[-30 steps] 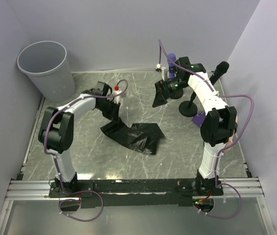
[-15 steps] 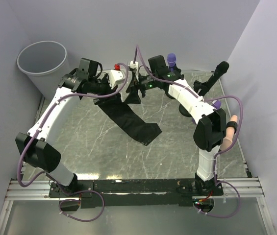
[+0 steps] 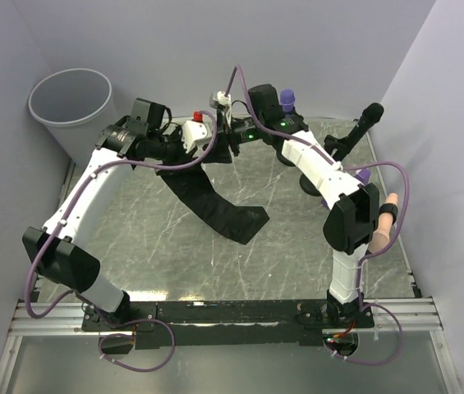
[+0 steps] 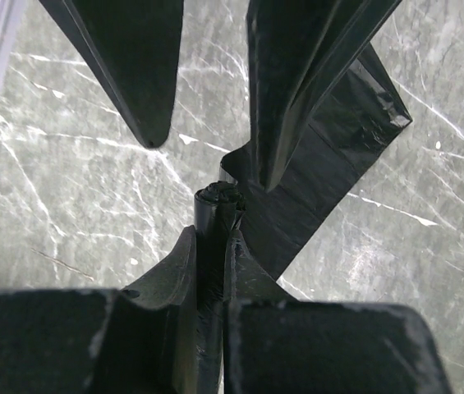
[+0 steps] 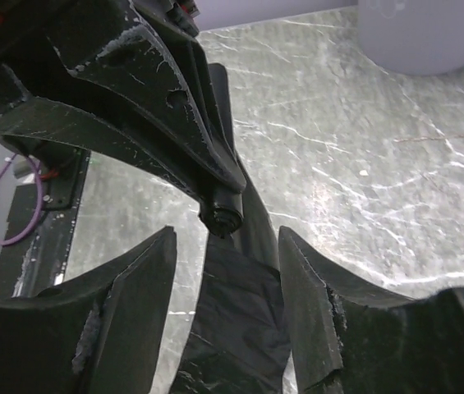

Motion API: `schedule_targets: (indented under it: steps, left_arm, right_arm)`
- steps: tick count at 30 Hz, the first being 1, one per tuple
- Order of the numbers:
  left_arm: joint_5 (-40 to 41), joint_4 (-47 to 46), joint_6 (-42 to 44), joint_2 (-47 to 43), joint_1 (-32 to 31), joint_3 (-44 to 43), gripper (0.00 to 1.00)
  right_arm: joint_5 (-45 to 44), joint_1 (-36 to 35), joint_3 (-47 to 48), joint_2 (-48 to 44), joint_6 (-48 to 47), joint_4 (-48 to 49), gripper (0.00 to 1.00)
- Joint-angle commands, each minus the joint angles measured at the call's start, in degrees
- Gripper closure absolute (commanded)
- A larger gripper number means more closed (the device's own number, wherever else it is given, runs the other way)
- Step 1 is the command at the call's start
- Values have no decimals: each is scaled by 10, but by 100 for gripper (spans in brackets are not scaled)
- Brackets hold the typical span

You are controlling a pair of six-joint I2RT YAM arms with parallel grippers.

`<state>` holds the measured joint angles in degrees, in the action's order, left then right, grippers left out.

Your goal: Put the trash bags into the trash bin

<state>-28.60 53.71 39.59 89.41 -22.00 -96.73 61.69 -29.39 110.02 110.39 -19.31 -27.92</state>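
A black trash bag hangs in a long strip, its lower end resting on the marble table. My left gripper is shut on its bunched top, and the pinched plastic shows between my own jaws. My right gripper faces the left one and is open. Its fingers stand on either side of the bag just below the left gripper's tip, with gaps on both sides. The light grey trash bin stands at the back left corner, well left of both grippers.
A purple-capped bottle and a black handled object stand at the back right behind the right arm. A pink object sits by the right arm's elbow. Walls close in the table on the left, back and right.
My left gripper has lifted the bag from the table so that it hangs. My right gripper has swung left to the bag's top, and its jaws have narrowed around it.
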Motion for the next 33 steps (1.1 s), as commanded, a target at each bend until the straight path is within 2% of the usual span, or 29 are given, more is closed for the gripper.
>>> schedule_targets:
  steps: [1,7,9,18,27,30,33]
  left_arm:
    - [-7,-28,0,-36,-13,0,89]
    - [16,-48,9,-59,-39,27,89]
    - [20,-52,9,-63,-40,30,89]
    - [44,-63,-4,-74,-42,45,92]
    - [40,-86,-39,-88,-42,50,93]
    - [31,-85,-42,-90,-41,51,93]
    - [24,-77,-42,-90,-42,50,92]
  right_arm:
    - [33,-8,45,7,1,12,42]
    - [32,-23,57,18,-8,1,45]
    - [31,-25,56,19,-6,3,50]
    - [33,-16,26,-10,-2,11,49]
    - [29,-17,15,-8,-39,-28,52]
    - [30,-18,10,-10,-39,-27,59]
    - [30,-20,6,-13,-41,-24,74]
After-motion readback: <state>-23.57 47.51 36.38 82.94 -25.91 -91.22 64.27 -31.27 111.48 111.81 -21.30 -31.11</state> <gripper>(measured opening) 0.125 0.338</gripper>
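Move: The trash bag's rolled upper end sticks out of the left hand's fingertips, about 2 cm to that hand's right, 1 cm ahead and 1 cm below. From the open right hand, this end lies level ahead, some 3 cm left and 2 cm below; the trash bin is about 27 cm left, 8 cm ahead and 15 cm lower, and the bag's bottom end roughly 9 cm right, 12 cm back and 30 cm down. Right fingers ease 2 cm back and close partway around the bag's end; the gripping left hand rises 2 cm. ##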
